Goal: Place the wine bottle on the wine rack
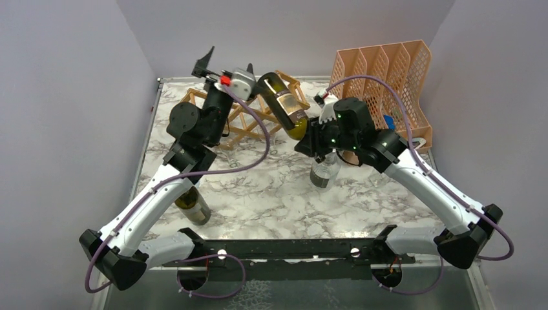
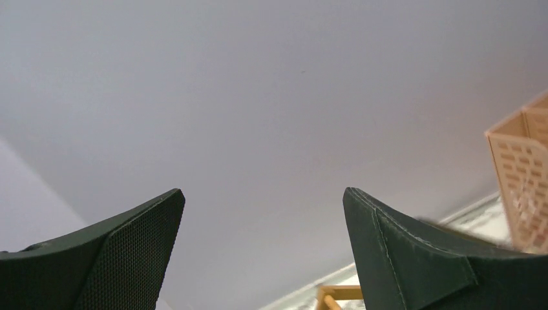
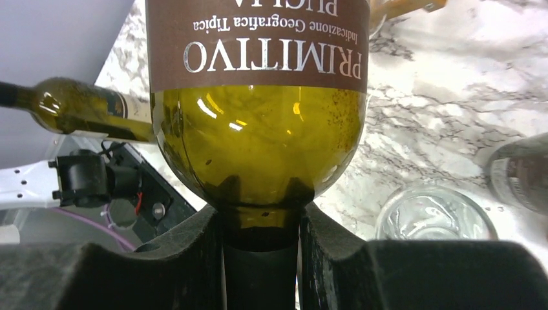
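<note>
The wine bottle (image 1: 285, 103) is green glass with a brown label and hangs tilted over the wine rack (image 1: 244, 123), a light wooden lattice at the back of the table. Its base points up and to the back left. My right gripper (image 1: 314, 138) is shut on its neck. In the right wrist view the neck sits clamped between the pads of the right gripper (image 3: 261, 217), below the bottle's shoulder (image 3: 258, 142). My left gripper (image 1: 209, 67) is raised high above the rack. It stands open (image 2: 263, 194) with only the wall between its fingers.
A second bottle (image 1: 194, 206) stands under the left arm, also seen in the right wrist view (image 3: 77, 110). A clear glass (image 1: 323, 172) stands below the right gripper. The peach file holder (image 1: 388, 81) is at the back right. A dark glass object (image 3: 525, 181) shows at the right edge.
</note>
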Controlling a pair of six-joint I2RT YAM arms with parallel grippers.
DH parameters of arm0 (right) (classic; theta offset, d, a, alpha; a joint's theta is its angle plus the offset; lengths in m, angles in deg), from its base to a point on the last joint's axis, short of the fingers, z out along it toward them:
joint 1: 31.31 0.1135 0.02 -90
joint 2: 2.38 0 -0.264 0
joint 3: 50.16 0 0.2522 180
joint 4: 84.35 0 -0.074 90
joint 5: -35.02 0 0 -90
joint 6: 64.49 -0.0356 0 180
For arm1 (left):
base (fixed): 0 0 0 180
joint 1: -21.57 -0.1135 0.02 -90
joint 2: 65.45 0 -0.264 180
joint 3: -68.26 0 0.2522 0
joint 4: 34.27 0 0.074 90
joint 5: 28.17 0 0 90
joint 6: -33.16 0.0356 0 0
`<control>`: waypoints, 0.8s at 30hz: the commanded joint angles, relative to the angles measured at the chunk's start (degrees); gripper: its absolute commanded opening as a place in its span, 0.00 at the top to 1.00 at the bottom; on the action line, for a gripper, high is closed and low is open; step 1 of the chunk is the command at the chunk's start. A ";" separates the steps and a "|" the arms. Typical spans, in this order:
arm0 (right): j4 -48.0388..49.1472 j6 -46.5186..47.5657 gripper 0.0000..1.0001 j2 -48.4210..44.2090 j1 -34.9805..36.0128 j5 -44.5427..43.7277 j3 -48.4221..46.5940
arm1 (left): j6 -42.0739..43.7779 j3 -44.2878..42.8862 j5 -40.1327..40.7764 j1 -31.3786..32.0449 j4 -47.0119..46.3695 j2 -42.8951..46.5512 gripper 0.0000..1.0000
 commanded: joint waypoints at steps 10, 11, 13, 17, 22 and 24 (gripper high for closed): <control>9.54 3.00 0.99 4.42 9.19 3.84 2.40 | -47.48 -3.52 26.20 0.20 22.15 6.48 0.01; 9.44 3.30 0.99 4.45 9.47 4.04 2.98 | -48.93 -3.71 25.50 0.22 24.11 6.92 0.01; 9.00 3.41 0.99 4.45 9.91 3.44 4.34 | -51.90 -3.95 25.12 0.22 28.26 7.72 0.01; 9.27 1.84 0.99 4.77 10.29 1.27 7.70 | -52.17 -1.86 26.37 0.22 30.32 9.88 0.01; 11.70 -3.84 0.99 6.46 10.49 -1.50 8.06 | -50.49 0.40 29.20 0.10 30.20 11.06 0.01; 13.69 -5.33 0.99 7.19 10.49 -1.31 8.19 | -50.90 0.44 29.24 0.15 30.94 10.95 0.01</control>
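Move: The wine bottle is already gripped by the neck in the right hand, base slanting up, forward and left. From that hand the wine rack's middle lies about 25 cm ahead, 24 cm left and 22 cm below. The clear bottle stands level with it, 6 cm right and 20 cm below; the dark bottle is some 14 cm ahead, 12 cm right and 19 cm below. From the empty left hand, the rack is about 16 cm ahead, 2 cm left and 44 cm below. Keep the right gripper shut on the bottle's neck and lower it about 10 cm, drawing it back and left in the first half, then mostly straight down, so the bottle comes off from above the rack to its near side; tip the wrist slightly down. Swing the open left gripper some 8 cm left, then down and a little back, rolling its left side down and tipping the fingers down. ##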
